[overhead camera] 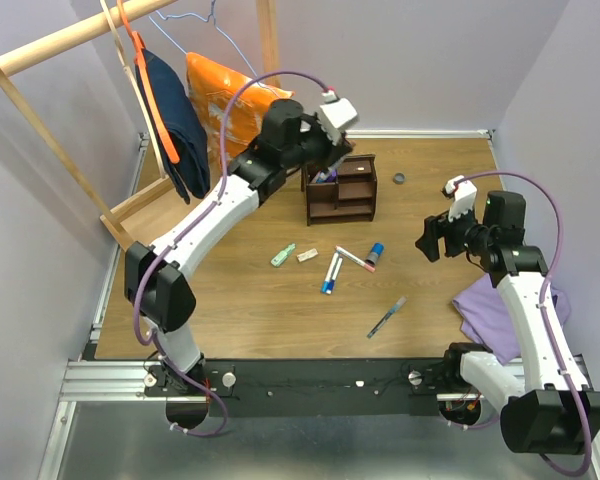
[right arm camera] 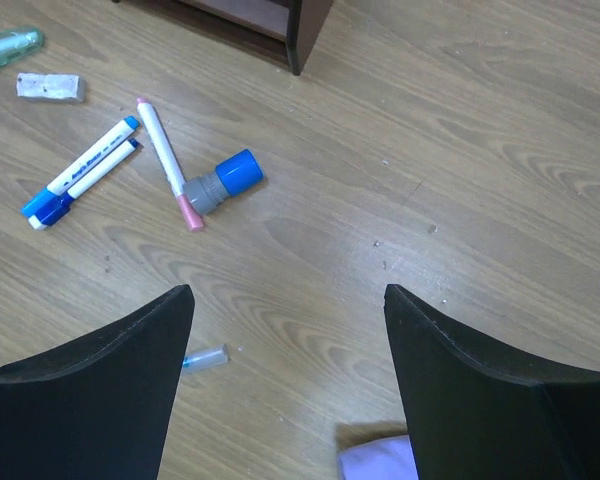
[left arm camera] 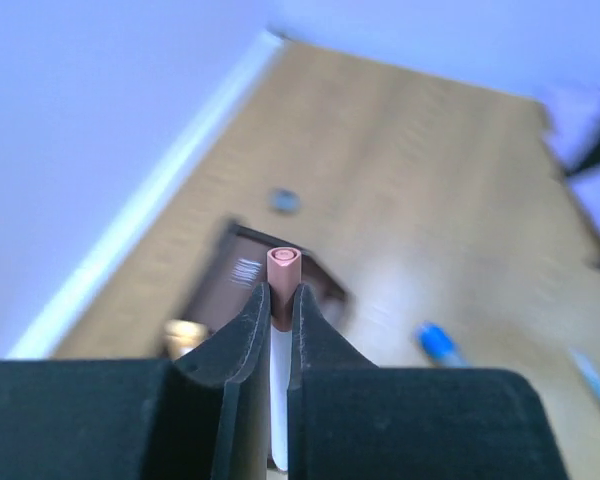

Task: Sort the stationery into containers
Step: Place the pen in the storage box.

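Observation:
My left gripper (overhead camera: pixel 325 165) hangs over the left side of the dark brown organizer (overhead camera: pixel 345 190), shut on a white pen with a pinkish-brown cap (left arm camera: pixel 283 262) that sticks out past the fingertips (left arm camera: pixel 252 310). Below it the organizer (left arm camera: pixel 225 285) is blurred. Loose on the table lie a pale green bottle (overhead camera: pixel 283 255), a beige piece (overhead camera: pixel 306 255), two blue-capped white markers (overhead camera: pixel 331 272), a pink-tipped white pen (overhead camera: pixel 354 258), a blue-capped grey marker (overhead camera: pixel 374 254) and a slim pen (overhead camera: pixel 386 317). My right gripper (overhead camera: pixel 430 240) hovers open to their right with nothing between its fingers (right arm camera: pixel 130 350).
A purple cloth (overhead camera: pixel 500 305) lies under the right arm. A small dark ring (overhead camera: pixel 399 179) sits right of the organizer. A pale wooden clothes rack (overhead camera: pixel 40 100) with navy and orange items stands at the back left. Walls close the table on three sides.

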`<state>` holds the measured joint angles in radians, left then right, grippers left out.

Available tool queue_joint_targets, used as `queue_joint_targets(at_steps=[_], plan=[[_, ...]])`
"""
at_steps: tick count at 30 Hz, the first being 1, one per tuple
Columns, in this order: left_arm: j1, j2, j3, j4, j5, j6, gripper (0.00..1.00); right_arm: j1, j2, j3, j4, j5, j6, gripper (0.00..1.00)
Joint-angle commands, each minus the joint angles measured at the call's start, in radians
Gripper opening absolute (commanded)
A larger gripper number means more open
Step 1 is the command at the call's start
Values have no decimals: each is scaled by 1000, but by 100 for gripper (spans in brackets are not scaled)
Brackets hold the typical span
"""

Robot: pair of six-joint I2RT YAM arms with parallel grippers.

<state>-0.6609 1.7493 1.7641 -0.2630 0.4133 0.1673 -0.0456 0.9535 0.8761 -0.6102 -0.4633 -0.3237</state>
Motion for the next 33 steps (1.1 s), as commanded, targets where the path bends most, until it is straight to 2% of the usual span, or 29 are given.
queue_joint_targets(at_steps=[1,6,17,33], plan=[[84,65,-100,438,45,-15,0,4,16,21,47,2,25,85],[150,137,-98,583,73,-41,0,4,40,35,56,18,32,85],[216,276,-112,735,99,-112,0,4,114,90,46,44,43,85],[250,325,-307,953,151,-229,0,3,231,147,40,57,26,85]])
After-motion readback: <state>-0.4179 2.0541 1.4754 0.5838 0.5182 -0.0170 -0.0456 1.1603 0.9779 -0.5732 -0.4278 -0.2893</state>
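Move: The storage box's pen-filled left compartment lies about 12 cm ahead of the left hand, 5 cm to its left and some 27 cm below. Down on the table, the grey disc is about 13 cm ahead and 11 cm right of that hand, and the eraser roughly 10 cm back and 10 cm left. From the right hand the compartment is about 22 cm ahead, 26 cm left and 12 cm lower. Left hand carries the pen about 14 cm forward, then sinks 12 towards the storage box; right edges forward. ##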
